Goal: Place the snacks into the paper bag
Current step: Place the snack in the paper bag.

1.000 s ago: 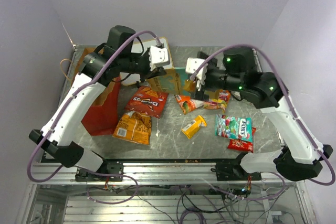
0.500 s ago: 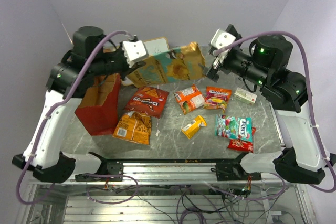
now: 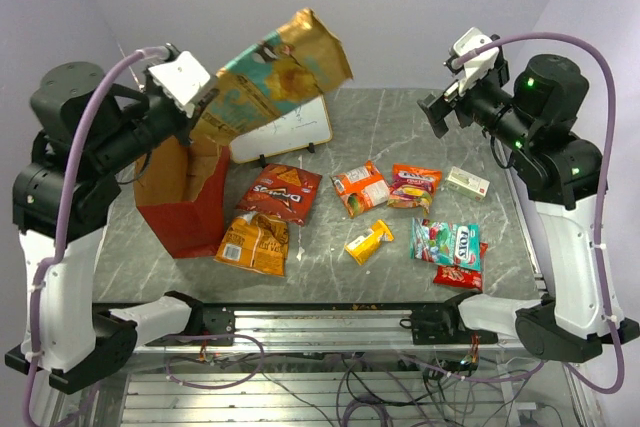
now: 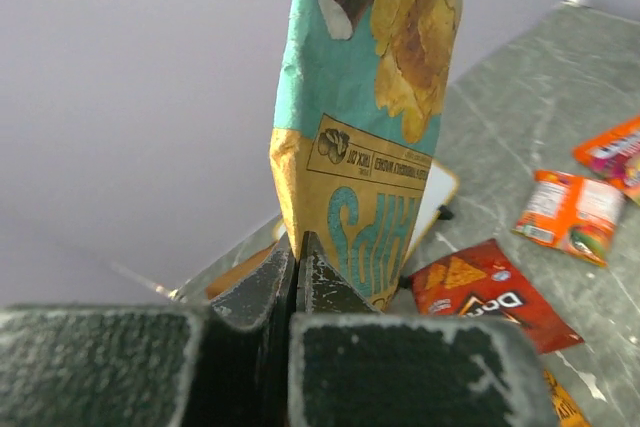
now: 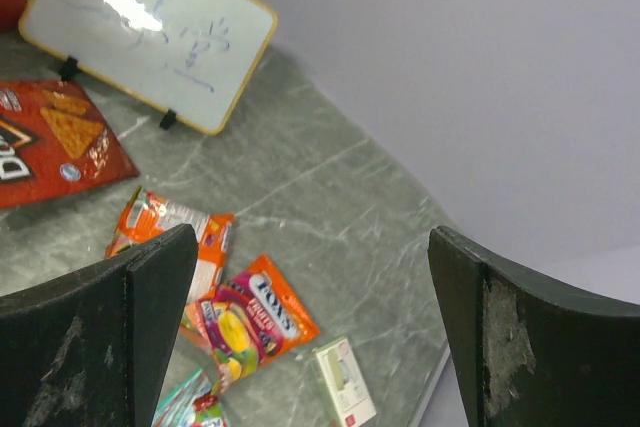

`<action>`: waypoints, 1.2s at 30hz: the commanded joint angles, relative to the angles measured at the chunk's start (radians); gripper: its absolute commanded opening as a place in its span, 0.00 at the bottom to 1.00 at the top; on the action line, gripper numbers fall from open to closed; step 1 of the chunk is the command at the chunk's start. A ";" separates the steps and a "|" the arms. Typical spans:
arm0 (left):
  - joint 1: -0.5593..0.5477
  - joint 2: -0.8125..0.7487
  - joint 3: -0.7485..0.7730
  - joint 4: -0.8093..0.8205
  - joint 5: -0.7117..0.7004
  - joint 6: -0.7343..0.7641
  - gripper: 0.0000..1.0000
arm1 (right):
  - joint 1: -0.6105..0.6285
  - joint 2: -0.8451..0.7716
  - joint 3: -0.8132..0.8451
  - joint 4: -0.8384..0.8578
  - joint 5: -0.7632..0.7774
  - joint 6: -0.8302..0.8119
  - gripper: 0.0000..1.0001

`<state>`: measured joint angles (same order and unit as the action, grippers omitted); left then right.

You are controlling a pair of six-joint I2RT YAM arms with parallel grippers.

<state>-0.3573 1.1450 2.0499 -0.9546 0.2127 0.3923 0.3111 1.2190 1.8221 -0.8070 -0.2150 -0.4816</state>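
Note:
My left gripper [image 3: 203,109] is shut on the lower edge of a large brown and teal chip bag [image 3: 278,69], which hangs tilted in the air above the red paper bag [image 3: 185,202]. In the left wrist view the chip bag [image 4: 370,127] rises straight out of the shut gripper [image 4: 297,247]. My right gripper [image 3: 447,113] hangs open and empty, high at the right; the wrist view shows the gripper [image 5: 312,247] holding nothing. On the table lie a red Doritos bag [image 3: 281,192], an orange chip bag [image 3: 255,242], an orange pack [image 3: 360,187], a Fox's pack [image 3: 415,184], a yellow pack [image 3: 368,241] and a teal-white candy bag [image 3: 447,242].
A white framed board [image 3: 285,132] with writing leans at the back, just behind the Doritos bag. A small white box [image 3: 467,181] lies at the right, by the Fox's pack. A red pack [image 3: 460,275] peeks out under the candy bag.
My left arm has swung up and to the left, carrying the chip bag to above the paper bag. My right arm has drawn back up and to the right, away from it.

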 commanded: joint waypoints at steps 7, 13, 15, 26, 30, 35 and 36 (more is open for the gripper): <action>0.071 -0.081 -0.028 -0.016 -0.441 -0.065 0.07 | -0.109 -0.016 -0.156 0.030 -0.074 0.035 1.00; 0.137 -0.085 -0.103 -0.065 -0.454 -0.066 0.07 | -0.144 -0.022 -0.190 0.031 -0.105 0.038 1.00; 0.152 -0.084 -0.128 -0.063 -0.441 -0.078 0.07 | -0.148 -0.026 -0.202 0.030 -0.111 0.038 1.00; 0.285 -0.074 -0.189 -0.076 -0.373 -0.122 0.07 | -0.152 -0.051 -0.247 0.014 -0.137 0.021 1.00; 0.295 -0.084 -0.213 -0.086 -0.366 -0.119 0.07 | -0.152 -0.054 -0.257 0.009 -0.145 0.019 1.00; 0.297 -0.088 -0.240 -0.105 -0.373 -0.114 0.07 | -0.152 -0.064 -0.272 0.014 -0.151 0.024 1.00; 0.297 -0.087 -0.246 -0.107 -0.376 -0.113 0.07 | -0.152 -0.067 -0.275 0.014 -0.154 0.025 1.00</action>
<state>-0.0727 1.0691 1.8172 -1.0908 -0.1703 0.2829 0.1665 1.1797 1.5631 -0.7982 -0.3527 -0.4564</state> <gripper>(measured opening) 0.077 0.999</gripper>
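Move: The left hand still pinches the gold-and-teal snack high up; the paper bag's middle lies about 7 cm ahead of this hand, 10 cm to its left and 37 cm below. The red Doritos bag lies some 9 cm ahead and 11 cm right, the orange snack bag roughly 4 cm back and 5 cm right, both about 51 cm down. From the empty right hand the paper bag is level fore-and-aft, about 51 cm left and 30 cm below. Left hand swings pinched snack 13 cm left, then down, turning 40° counter-clockwise towards paper bag; right hand sinks. ##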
